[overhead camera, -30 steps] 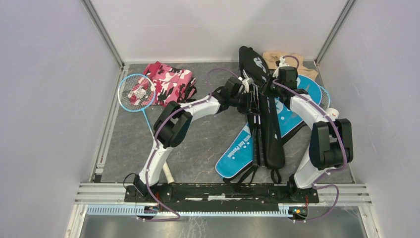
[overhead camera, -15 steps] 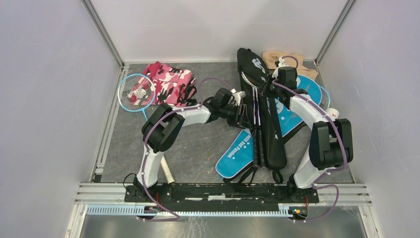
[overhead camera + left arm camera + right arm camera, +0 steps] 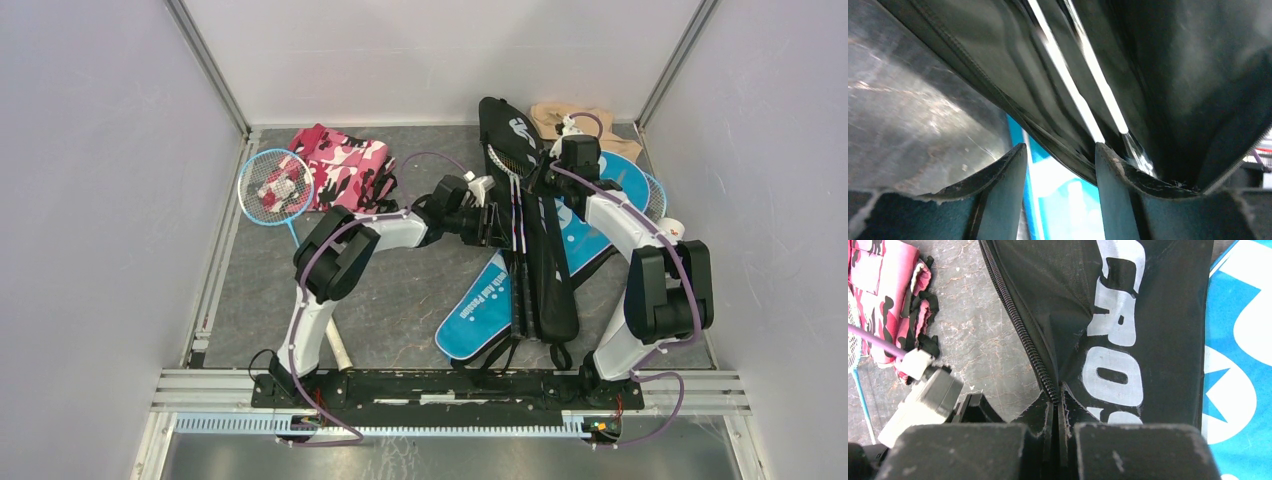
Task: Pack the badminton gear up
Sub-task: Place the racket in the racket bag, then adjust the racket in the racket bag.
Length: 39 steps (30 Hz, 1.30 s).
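Observation:
The black "CROSSWAY" cover [image 3: 545,270] lies unzipped over the blue cover [image 3: 478,300] right of centre. Two white racket shafts [image 3: 516,215] show in its opening. My left gripper [image 3: 497,222] is open at the cover's left edge. In the left wrist view its fingers [image 3: 998,192] stand apart under the black cover [image 3: 1013,85], with the blue cover [image 3: 1060,200] showing between them. My right gripper [image 3: 548,182] is shut on the black cover's zipper edge [image 3: 1048,382]. A blue-framed racket [image 3: 275,186] lies at far left.
The pink camouflage cloth [image 3: 345,165] sits back left, next to the racket head. A beige cloth [image 3: 575,117] lies in the back right corner. The blue-framed racket's white handle [image 3: 338,349] pokes out by the left arm's base. A small white object [image 3: 671,226] rests near the right wall.
My left gripper has opened and drawn back from the cover's opening, toward the near left. The right gripper has kept its hold on the zipper edge.

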{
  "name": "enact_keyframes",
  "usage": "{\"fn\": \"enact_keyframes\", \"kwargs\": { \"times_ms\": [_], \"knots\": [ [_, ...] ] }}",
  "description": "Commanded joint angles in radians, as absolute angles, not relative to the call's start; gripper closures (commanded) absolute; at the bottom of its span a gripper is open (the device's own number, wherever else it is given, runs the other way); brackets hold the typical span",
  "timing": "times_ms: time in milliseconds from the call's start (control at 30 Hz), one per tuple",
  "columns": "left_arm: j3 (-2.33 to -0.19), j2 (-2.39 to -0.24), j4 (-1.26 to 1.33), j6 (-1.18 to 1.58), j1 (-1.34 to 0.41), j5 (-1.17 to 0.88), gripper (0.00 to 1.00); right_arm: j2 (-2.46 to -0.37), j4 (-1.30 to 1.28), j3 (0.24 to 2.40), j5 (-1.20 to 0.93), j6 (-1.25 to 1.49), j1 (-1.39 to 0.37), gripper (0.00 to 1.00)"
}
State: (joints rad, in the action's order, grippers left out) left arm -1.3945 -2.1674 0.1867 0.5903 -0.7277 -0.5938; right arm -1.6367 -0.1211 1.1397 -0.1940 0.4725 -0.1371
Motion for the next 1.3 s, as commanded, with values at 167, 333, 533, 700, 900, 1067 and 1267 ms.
{"fn": "enact_keyframes", "kwargs": {
  "times_ms": [167, 333, 533, 700, 900, 1067, 1267],
  "knots": [
    [-1.509, -2.271, 0.253, 0.565, -0.701, -0.559, 0.43, -1.583, -0.069, 1.123, -0.201, 0.474, -0.134, 1.00],
    [-1.535, -2.299, 0.316, 0.615, -0.694, -0.599, 0.51, -1.578, -0.063, 1.109, -0.197, 0.473, -0.135, 1.00],
    [-1.573, -2.337, 0.366, 0.705, -0.664, -0.656, 0.73, -1.577, -0.067, 1.111, -0.189, 0.466, -0.134, 1.00],
    [-1.549, -2.278, 0.354, 0.718, -0.645, -0.694, 0.97, -1.580, -0.109, 1.156, -0.160, 0.429, -0.131, 1.00],
    [-1.559, -2.110, 0.115, 0.627, -0.625, -0.683, 0.98, -1.553, -0.191, 1.236, -0.080, 0.331, -0.131, 1.00],
    [-1.614, -2.008, -0.089, 0.575, -0.620, -0.711, 0.98, -1.545, -0.264, 1.305, -0.059, 0.272, -0.131, 1.00],
    [-1.624, -1.951, -0.181, 0.589, -0.610, -0.796, 0.98, -1.541, -0.294, 1.308, -0.073, 0.241, -0.132, 1.00]
  ]
}}
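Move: The near zip edge of the black racket bag, which I will pinch, lies about 5 cm ahead of my open left hand, some 1 cm to its right and 2 cm lower. The white racket shafts lie in the bag, level with this hand, about 4 cm to its right and 3 cm below. The blue bag's narrow end is roughly 16 cm back and 5 cm left. My right hand still grips the opposite zip edge; the left-hand edge lies 5 cm back from it, 9 cm left and 8 cm down. I reach my left hand forward about 5 cm, dipping slightly, and shut its fingers on the loose left zip edge of the black bag. Then I raise that edge some 12 cm, drawing it a little to the left, while my right hand keeps its grip and lifts the opposite edge about 5 cm, easing right and rolling roughly 10 degrees. ##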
